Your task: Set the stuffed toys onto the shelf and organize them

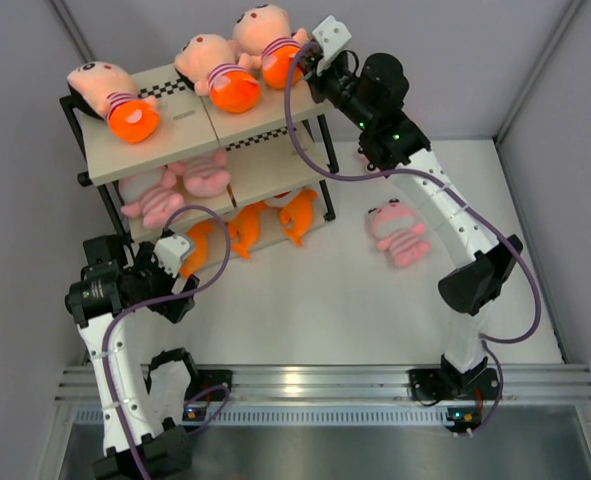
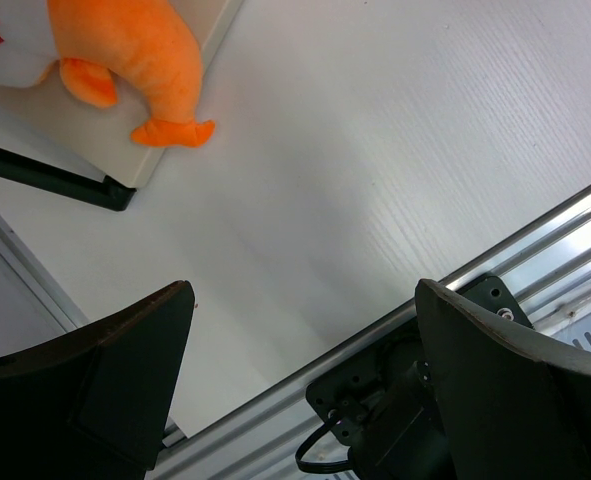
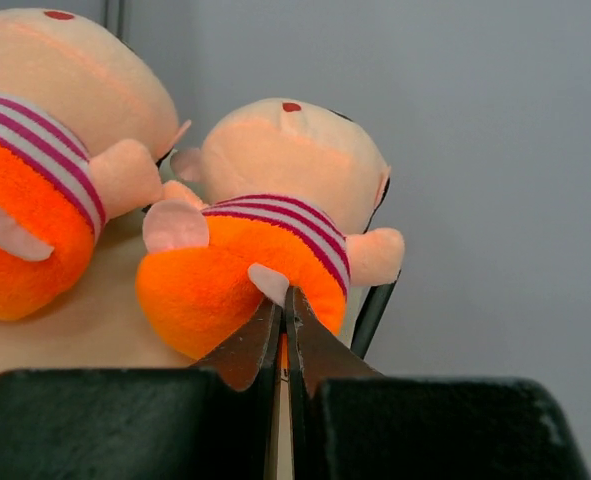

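The shelf [image 1: 180, 148] stands at the back left. Three peach-headed dolls lie on its top board: left [image 1: 115, 100], middle [image 1: 220, 70], right [image 1: 270, 40]. My right gripper [image 1: 310, 58] is shut on the right doll's orange bottom; in the right wrist view the fingertips [image 3: 285, 300] pinch that doll [image 3: 265, 200] at the board's right end, beside the middle doll [image 3: 45, 150]. Pink striped animals [image 1: 155, 200] lie on the middle tier and orange fish [image 1: 240, 230] on the bottom tier. Another pink animal [image 1: 398, 233] lies on the table. My left gripper [image 1: 170, 285] is open and empty [image 2: 305, 330], by the shelf's bottom left corner.
An orange fish's tail [image 2: 145, 50] hangs over the bottom board's corner [image 2: 135, 165] in the left wrist view. The aluminium rail [image 1: 305, 385] with both arm bases runs along the near edge. Grey walls close in behind and on both sides.
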Available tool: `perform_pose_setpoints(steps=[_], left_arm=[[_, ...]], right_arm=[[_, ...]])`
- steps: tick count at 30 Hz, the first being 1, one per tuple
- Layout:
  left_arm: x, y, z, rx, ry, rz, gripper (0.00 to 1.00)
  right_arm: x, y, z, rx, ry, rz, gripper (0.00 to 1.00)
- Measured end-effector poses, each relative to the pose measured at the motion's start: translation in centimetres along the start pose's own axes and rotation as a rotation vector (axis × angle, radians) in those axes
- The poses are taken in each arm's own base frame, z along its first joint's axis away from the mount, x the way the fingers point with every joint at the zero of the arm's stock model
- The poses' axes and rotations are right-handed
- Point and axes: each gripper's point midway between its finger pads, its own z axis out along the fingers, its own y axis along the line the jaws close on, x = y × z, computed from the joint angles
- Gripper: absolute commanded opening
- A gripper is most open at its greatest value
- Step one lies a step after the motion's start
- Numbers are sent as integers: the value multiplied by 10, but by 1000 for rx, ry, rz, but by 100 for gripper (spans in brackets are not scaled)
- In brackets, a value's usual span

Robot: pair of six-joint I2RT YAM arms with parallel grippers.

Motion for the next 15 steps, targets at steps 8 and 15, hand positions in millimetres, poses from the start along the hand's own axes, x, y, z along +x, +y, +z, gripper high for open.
perform_pose_setpoints(steps=[8,15], left_arm=[[0,0,0,-1,2,1,98],[0,0,0,-1,2,1,98]], right_arm=[[-2,31,4,-122,-27,23,0],[-13,57,4,-193,-55,47,0]])
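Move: The right hand already pinches a doll by its orange bottom; the doll's middle lies some 5 cm ahead and 6 cm left. The middle doll on the top shelf is about 17 cm left of this hand and level with it in depth and height. The left-end doll sits roughly 39 cm left and 6 cm back. From the idle left hand, the middle doll is about 30 cm ahead, 5 cm right and 30 cm higher. Right hand keeps its pinch, shoving the doll about 5 cm left and 4 cm back against the middle doll. ##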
